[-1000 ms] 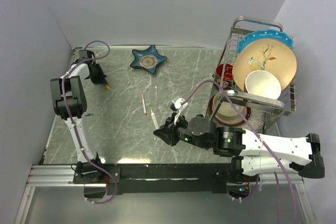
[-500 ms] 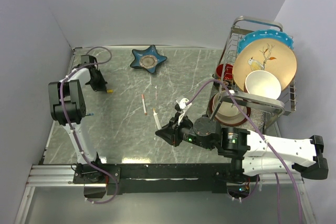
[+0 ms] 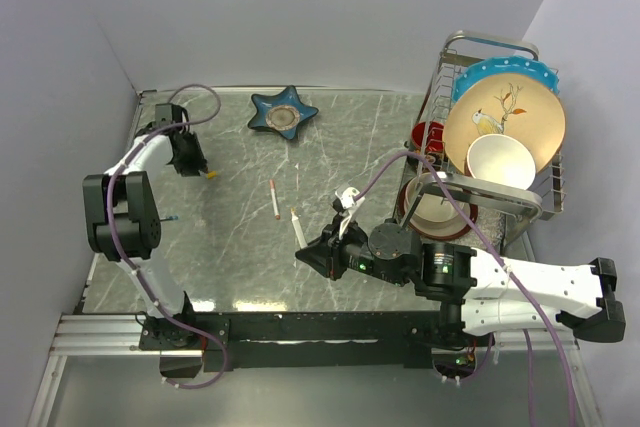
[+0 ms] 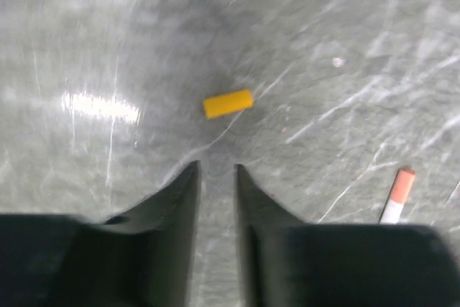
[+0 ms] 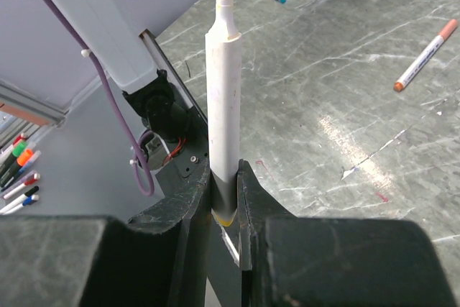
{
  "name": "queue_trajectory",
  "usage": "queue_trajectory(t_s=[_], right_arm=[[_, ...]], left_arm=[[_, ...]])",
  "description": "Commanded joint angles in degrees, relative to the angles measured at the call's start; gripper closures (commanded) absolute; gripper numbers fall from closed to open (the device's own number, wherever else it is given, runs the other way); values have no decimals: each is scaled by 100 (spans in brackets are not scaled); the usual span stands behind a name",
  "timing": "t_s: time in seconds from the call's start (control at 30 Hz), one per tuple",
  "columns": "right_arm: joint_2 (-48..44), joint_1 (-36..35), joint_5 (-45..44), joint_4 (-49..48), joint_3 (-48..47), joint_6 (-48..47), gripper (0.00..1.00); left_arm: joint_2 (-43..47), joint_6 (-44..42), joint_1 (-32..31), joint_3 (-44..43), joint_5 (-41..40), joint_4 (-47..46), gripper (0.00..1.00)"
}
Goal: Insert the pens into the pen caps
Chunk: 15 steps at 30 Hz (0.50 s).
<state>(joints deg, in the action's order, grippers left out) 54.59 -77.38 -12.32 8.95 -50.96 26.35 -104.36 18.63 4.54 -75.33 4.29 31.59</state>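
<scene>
A short yellow pen cap [image 4: 228,103] lies flat on the grey marble table [image 3: 240,247], just ahead of my left gripper [image 4: 217,170]. Its jaws stand a narrow gap apart with nothing between them. From above, the cap [image 3: 212,174] sits right at the left gripper [image 3: 192,154], near the back left corner. My right gripper [image 5: 224,177] is shut on a white pen [image 5: 223,98] whose bare yellow tip points up and away. That held pen [image 3: 297,227] is at mid-table. A second white pen [image 3: 274,198] with a red-orange end lies loose on the table [image 5: 424,55].
A blue star-shaped dish [image 3: 283,114] sits at the back. A wire dish rack [image 3: 530,202] with plates, bowls and a red cup fills the right side. A small blue-tipped stick [image 3: 172,217] lies near the left arm. Walls close the left and back.
My left jaws have parted a little and the left arm's elbow has swung nearer. The right arm shifted slightly at first, then held still with its pen.
</scene>
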Motion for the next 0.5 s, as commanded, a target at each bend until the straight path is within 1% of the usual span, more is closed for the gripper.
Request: queue_trajectory(t_s=[0.0, 0.03, 0.1, 0.2, 0.47], right_arm=[[-141, -5, -87, -271, 42, 169, 100], [-150, -5, -78, -228, 34, 169, 100], [-167, -5, -87, -140, -45, 151, 100], [-325, -5, -166, 45, -55, 99, 100], [-695, -5, -359, 168, 121, 99, 100]], left_arm=[[-13, -834, -31, -315, 702, -277, 59], [-84, -1026, -66, -403, 687, -207, 56], [-294, -1142, -163, -421, 486, -232, 55], [-576, -1274, -181, -596, 388, -198, 54], [-726, -1424, -216, -658, 45, -294, 52]])
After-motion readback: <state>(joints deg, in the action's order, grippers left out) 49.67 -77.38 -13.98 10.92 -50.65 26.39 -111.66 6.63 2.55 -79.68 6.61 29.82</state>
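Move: The yellow pen cap lies on the table some 3 cm ahead of the left hand, about 1 cm to its right and roughly 5 cm below. From that hand, the capped orange marker lies about 18 cm to the right and 5 cm back, and the teal pen about 8 cm to the left and 11 cm back, both on the table. From the right hand, the cap is about 35 cm ahead, 28 cm left and 27 cm below. With its fingers spreading from partly open to about half open, the left hand goes up about 1 cm, forward some 2 cm and slightly right, then sinks about 3 cm towards the yellow pen cap, turning some 15 degrees clockwise to bring the open fingers over the cap without touching it yet. The right hand keeps its hold on the upright, uncapped white pen and, late on, shifts about 2 cm to the right and nearly as much up, away from the cap. ##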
